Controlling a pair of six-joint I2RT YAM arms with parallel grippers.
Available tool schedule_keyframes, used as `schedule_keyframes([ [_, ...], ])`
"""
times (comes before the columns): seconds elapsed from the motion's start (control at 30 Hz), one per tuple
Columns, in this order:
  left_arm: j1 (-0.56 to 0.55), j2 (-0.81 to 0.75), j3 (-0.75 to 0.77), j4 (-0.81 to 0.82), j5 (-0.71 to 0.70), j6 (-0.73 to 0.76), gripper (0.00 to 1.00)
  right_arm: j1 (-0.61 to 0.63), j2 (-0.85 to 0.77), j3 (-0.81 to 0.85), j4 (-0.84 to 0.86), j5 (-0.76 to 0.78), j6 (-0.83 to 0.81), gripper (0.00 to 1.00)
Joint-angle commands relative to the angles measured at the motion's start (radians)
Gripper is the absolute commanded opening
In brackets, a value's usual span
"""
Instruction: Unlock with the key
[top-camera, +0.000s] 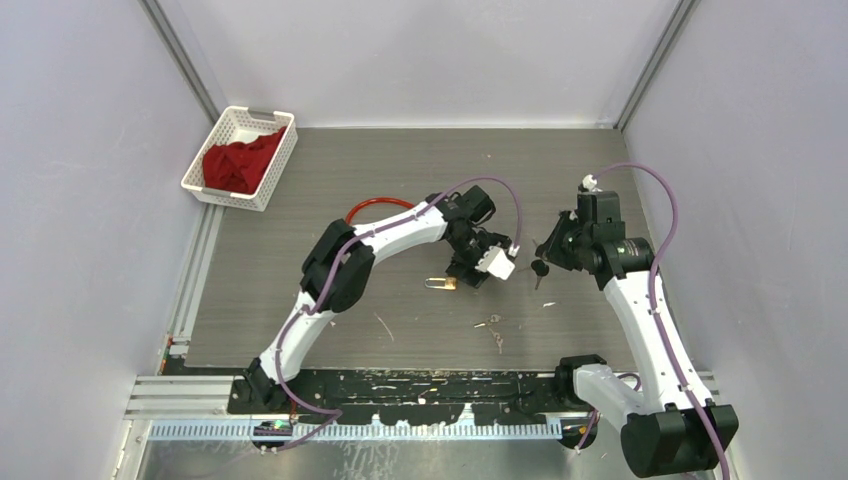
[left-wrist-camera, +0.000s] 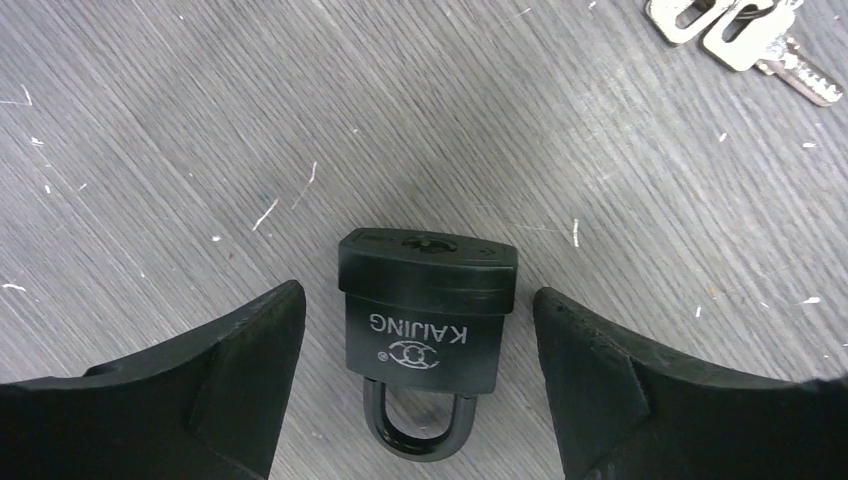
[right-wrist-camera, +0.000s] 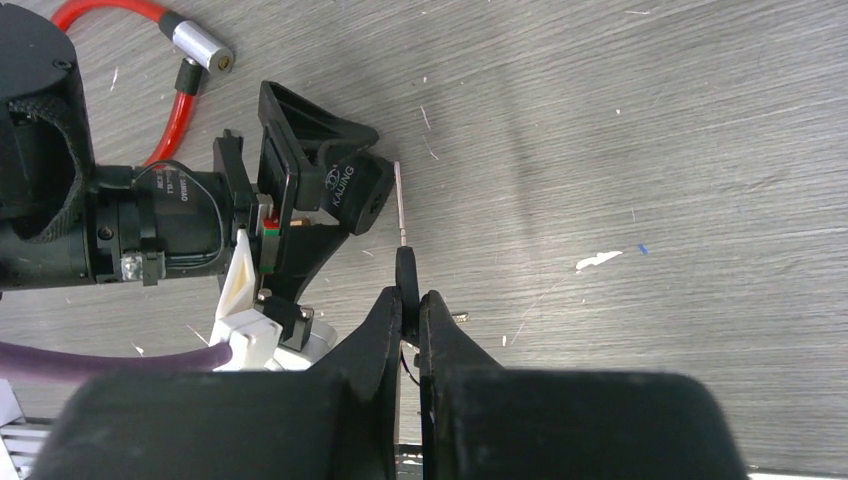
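Note:
A black padlock (left-wrist-camera: 425, 310) marked KAIJING lies flat on the grey table (left-wrist-camera: 150, 150), its shackle toward the left wrist camera and its keyhole end away from it. My left gripper (left-wrist-camera: 418, 295) is open and straddles the padlock, with a gap of bare table on each side. In the right wrist view the padlock (right-wrist-camera: 355, 188) sits between the left fingers. My right gripper (right-wrist-camera: 412, 297) is shut on the black head of the key (right-wrist-camera: 402, 215); its metal blade points out just to the right of the padlock. From above, my left gripper (top-camera: 468, 268) and my right gripper (top-camera: 545, 258) face each other.
Spare keys (left-wrist-camera: 740, 35) lie beyond the padlock, the same keys (top-camera: 490, 323) near mid-table. A small brass-coloured object (top-camera: 440, 283) lies left of the left gripper. A red cable loop (top-camera: 378, 205) lies behind the left arm. A white basket (top-camera: 262, 190) with red cloth stands far left.

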Motion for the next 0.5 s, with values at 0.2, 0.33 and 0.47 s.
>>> schedule_keyframes([
  [0.2, 0.005, 0.049, 0.083, -0.081, 0.011, 0.077, 0.71, -0.002, -0.032, 0.070, -0.023, -0.010, -0.008, 0.01],
  [0.33, 0.006, 0.088, 0.147, -0.209, -0.016, 0.145, 0.41, -0.002, -0.036, 0.071, -0.033, 0.001, -0.009, 0.01],
  [0.47, 0.021, 0.087, 0.168, -0.272, -0.041, 0.146, 0.13, -0.002, -0.037, 0.060, -0.022, -0.007, -0.004, 0.01],
])
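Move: The black padlock lies flat on the table between the left hand's open fingers, its middle about 2 cm below the hand point. The small yellow padlock lies some 7 cm to the left of the black one and 3 cm nearer the base; the loose keys are about 11 cm back and 4 cm right of it. From the right hand, which already holds the key, the black padlock is roughly 14 cm left, 3 cm ahead and 15 cm below. The black padlock's two sides are met by the left fingertips, which close from wide to a bit under half open and pinch the body. The left hand otherwise stays in place low over the table, only turning some 5 degrees clockwise. The right hand keeps its pinch on the key and rises about 1 cm. ##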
